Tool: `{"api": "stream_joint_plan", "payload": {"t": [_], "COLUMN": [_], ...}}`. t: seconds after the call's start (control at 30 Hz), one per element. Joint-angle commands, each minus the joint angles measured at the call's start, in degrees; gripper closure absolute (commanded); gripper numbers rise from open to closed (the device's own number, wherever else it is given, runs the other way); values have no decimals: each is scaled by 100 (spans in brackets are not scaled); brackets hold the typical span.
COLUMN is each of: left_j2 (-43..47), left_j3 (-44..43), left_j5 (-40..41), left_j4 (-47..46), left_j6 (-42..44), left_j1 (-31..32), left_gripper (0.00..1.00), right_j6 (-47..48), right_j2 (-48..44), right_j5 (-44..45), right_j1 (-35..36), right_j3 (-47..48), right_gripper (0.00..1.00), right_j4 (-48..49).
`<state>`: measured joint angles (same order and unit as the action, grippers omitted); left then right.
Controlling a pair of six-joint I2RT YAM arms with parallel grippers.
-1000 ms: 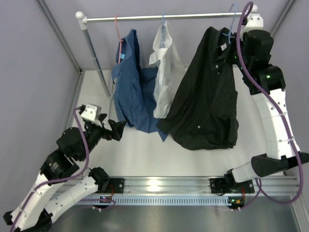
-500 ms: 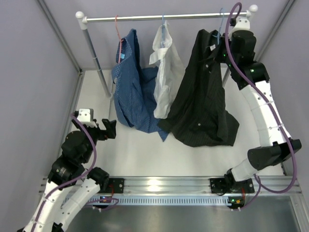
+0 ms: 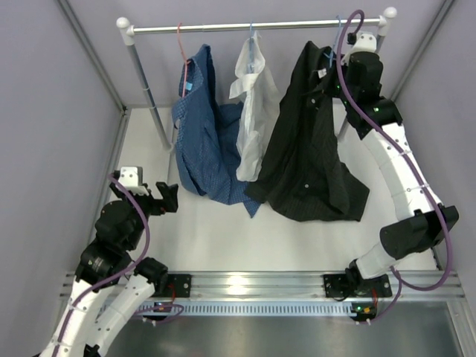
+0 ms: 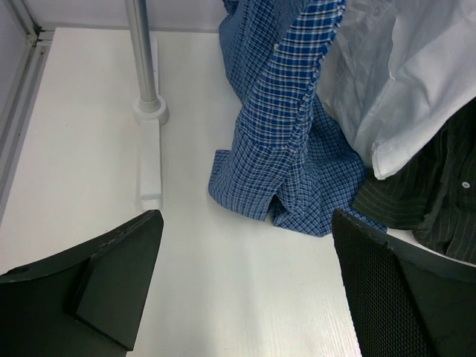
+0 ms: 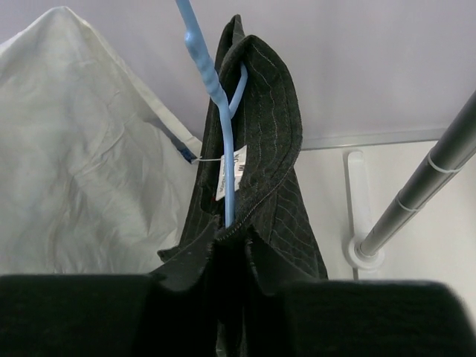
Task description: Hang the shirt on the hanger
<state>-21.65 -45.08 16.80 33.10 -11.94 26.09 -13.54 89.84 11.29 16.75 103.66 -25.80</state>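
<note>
The black shirt (image 3: 312,141) hangs at the right end of the rail, its hem bunched on the table. It is draped over the light-blue hanger (image 3: 339,28), whose hook rises at rail height; I cannot tell whether the hook rests on the rail. In the right wrist view the hanger's wire (image 5: 225,156) runs down through the collar (image 5: 260,134) into my right gripper (image 5: 232,239), shut on the wire and the collar fabric. From above, this gripper (image 3: 338,68) sits at the shirt's neck. My left gripper (image 3: 169,199) stands open and empty low at the left (image 4: 249,286).
A blue patterned shirt (image 3: 204,141) on a red-orange hanger (image 3: 181,52) and a white shirt (image 3: 256,111) hang left of the black one on the rail (image 3: 223,28). The rack's posts (image 3: 145,82) (image 5: 428,190) stand at both ends. The left post's foot (image 4: 151,111) lies ahead of the left gripper.
The right arm has carried the shirt and hanger left and down. The left arm has drawn back to the near left, its gripper still open.
</note>
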Motion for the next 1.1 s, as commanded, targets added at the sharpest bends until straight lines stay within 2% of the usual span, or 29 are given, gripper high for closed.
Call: {"api": "stream_joint_plan", "payload": {"t": [0.0, 0.03, 0.07, 0.23, 0.27, 0.3, 0.33, 0.43, 0.47, 0.67, 0.8, 0.9, 0.93, 1.07], "left_j2": [-41, -59, -67, -182, -208, -252, -278, -392, -419, -498, -533, -428, -376, -33], "left_j3": [34, 43, 43, 17, 8, -1, -1, -18, -18, -45, -62, -80, -80, 43], "left_j5": [148, 166, 210, 333, 333, 298, 272, 254, 280, 860, 1053, 1212, 1229, 1168], "left_j4": [-304, -304, -304, -304, -313, -304, -304, -304, -304, -182, -120, -85, -76, -76], "left_j6": [-45, -71, -71, -168, -194, -212, -247, -334, -344, -493, -581, -520, -502, -432], "left_j1": [-130, -156, -200, -499, -699, -806, -911, -1237, -1307, -1317, -1317, -1317, -1317, -1317], "left_gripper": [2, 2, 2, 2, 2, 2, 2, 2, 2, 2, 2, 2, 2, 2], "right_j6": [-70, -78, -79, 35, 79, 97, 115, 255, 351, 519, 528, 659, 616, 519], "right_j2": [-72, -107, -186, -581, -669, -757, -958, -1441, -1582, -2971, -3858, -4772, -5262, -6092], "right_j5": [5, -4, -21, -48, -57, -48, -39, 101, 154, 479, 1233, 1428, 1437, 1060], "right_j1": [82, 82, 82, 74, 82, 74, 82, 47, 21, 12, 3, 21, 64, 74], "right_j3": [-47, -56, -82, -205, -319, -389, -564, -1020, -1153, -2524, -3157, -3781, -4052, -4301], "right_gripper": [83, 76, 63, 48, 38, 33, 22, 9, 1, 1, 0, 0, 0, 1], "right_j4": [348, 356, 374, 374, 365, 365, 365, 339, 313, -188, -899, -1225, -1286, -1742]}}
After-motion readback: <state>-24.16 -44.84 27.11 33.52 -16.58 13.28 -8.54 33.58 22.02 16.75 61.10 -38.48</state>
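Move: The right gripper is still shut on the hanger and shirt, just under the collar. The bar that the hook already sits over is about 7 cm ahead, 12 cm up, roughly level sideways. The white shirt hangs some 17 cm left, 3 cm ahead, its middle 12 cm lower; the rack's right post stands about 10 cm right, 8 cm ahead. From the left hand, that spot on the bar lies some 33 cm ahead, 43 cm right, 24 cm up. Open the right gripper wide to let go of the hanger and dark shirt, holding almost still as the fingers part. Then draw it straight back, fast, away from the rack, about 24 cm, swinging some 11 cm right and sinking late. Meanwhile shift the empty, open left gripper about 7 cm left, turning it some 25 degrees counter-clockwise. ##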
